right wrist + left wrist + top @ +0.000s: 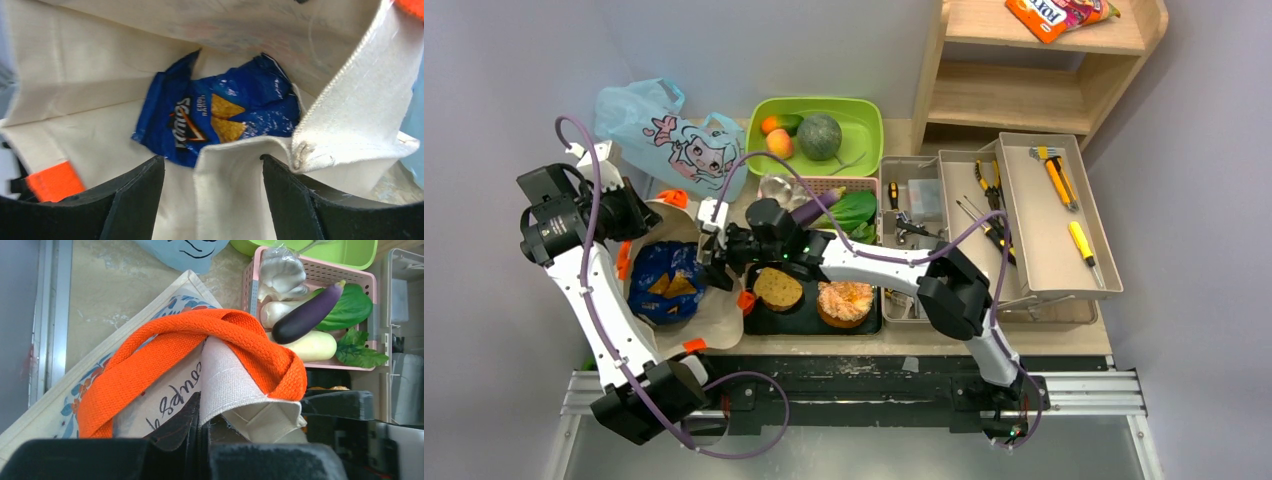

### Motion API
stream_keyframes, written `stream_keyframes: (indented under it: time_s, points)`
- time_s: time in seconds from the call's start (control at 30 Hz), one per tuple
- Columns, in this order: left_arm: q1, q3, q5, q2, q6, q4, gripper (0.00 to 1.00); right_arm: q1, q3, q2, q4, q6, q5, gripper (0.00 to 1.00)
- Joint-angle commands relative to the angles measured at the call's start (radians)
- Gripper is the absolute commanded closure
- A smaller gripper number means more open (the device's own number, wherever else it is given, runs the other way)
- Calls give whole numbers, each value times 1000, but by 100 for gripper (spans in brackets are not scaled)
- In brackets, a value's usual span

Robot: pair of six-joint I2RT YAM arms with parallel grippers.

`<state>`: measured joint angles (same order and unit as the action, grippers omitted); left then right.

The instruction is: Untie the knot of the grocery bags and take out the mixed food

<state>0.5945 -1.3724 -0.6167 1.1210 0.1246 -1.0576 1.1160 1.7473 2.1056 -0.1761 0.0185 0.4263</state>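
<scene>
The beige canvas tote (pixel 716 318) lies open at the left with a blue snack pack (pixel 667 283) inside. My left gripper (pixel 207 432) is shut on the tote's rim fabric under its orange handle (pixel 200 340). My right gripper (pixel 212 167) stands open over the tote's mouth, with a fold of the rim between its fingers and the snack pack (pixel 220 120) beyond. The light-blue bag (pixel 669 140) lies behind; the knot is hidden. Orange, peach and melon (pixel 820 136) sit in the green bin. Eggplant (pixel 307 315), radish (pixel 310 346) and greens (pixel 352 305) fill the pink basket.
A black tray (pixel 809 318) in front holds a brown bread slice (pixel 778 288) and an orange-topped pastry (pixel 845 302). An open toolbox (pixel 1024 215) with tools stands at the right. A wooden shelf (pixel 1024 70) behind it carries an orange snack packet (pixel 1049 15).
</scene>
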Motion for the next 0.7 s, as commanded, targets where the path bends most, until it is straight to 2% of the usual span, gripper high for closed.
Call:
stream_keyframes:
  time_s: [0.0,0.1,0.2,0.37,0.47,0.67]
  points:
    - [-2,-83,-61,10,-96,6,100,18,-2,18,-163,40,-171,29]
    - [-2,-100,-47,37,-114,8,100,17,-27,-39,-167,71,-184,28]
    - [-1,-123,-41,56,-115,5,100,14,-95,-165,-158,97,-156,28]
    - [-2,-140,-32,60,-159,8,100,6,-155,-316,-124,93,-20,29]
    - [-1,-147,-34,68,-174,3,100,18,-121,-300,-99,102,83,30]
    - [-2,-172,-63,92,-189,-25,100,51,84,-114,55,155,91,32]
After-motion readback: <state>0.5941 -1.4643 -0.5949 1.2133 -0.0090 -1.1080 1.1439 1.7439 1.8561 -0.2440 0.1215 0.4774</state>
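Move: Inside the open canvas tote, the blue snack bag lies some 9 cm to the right hand's left, about 2 cm back and roughly 10 cm lower. The bread on the black tray is about 15 cm to the right hand's right, 3 cm back and 15 cm below. The pale blue grocery bag is about 20 cm ahead and 4 cm left, 10 cm lower. From the left hand, the snack bag is about 12 cm back, level sideways, 15 cm below. Pulling clear of the tote's mouth, the open right hand first dips about 2 cm and edges forward, then swings up, back and to the right away from the canvas and the snack bag, ending some 16 cm higher. Its left-pointing fingertips tip up roughly 15 degrees while it rolls. The left hand keeps its shut grip on the tote's rim, easing it forward about a centimetre. ##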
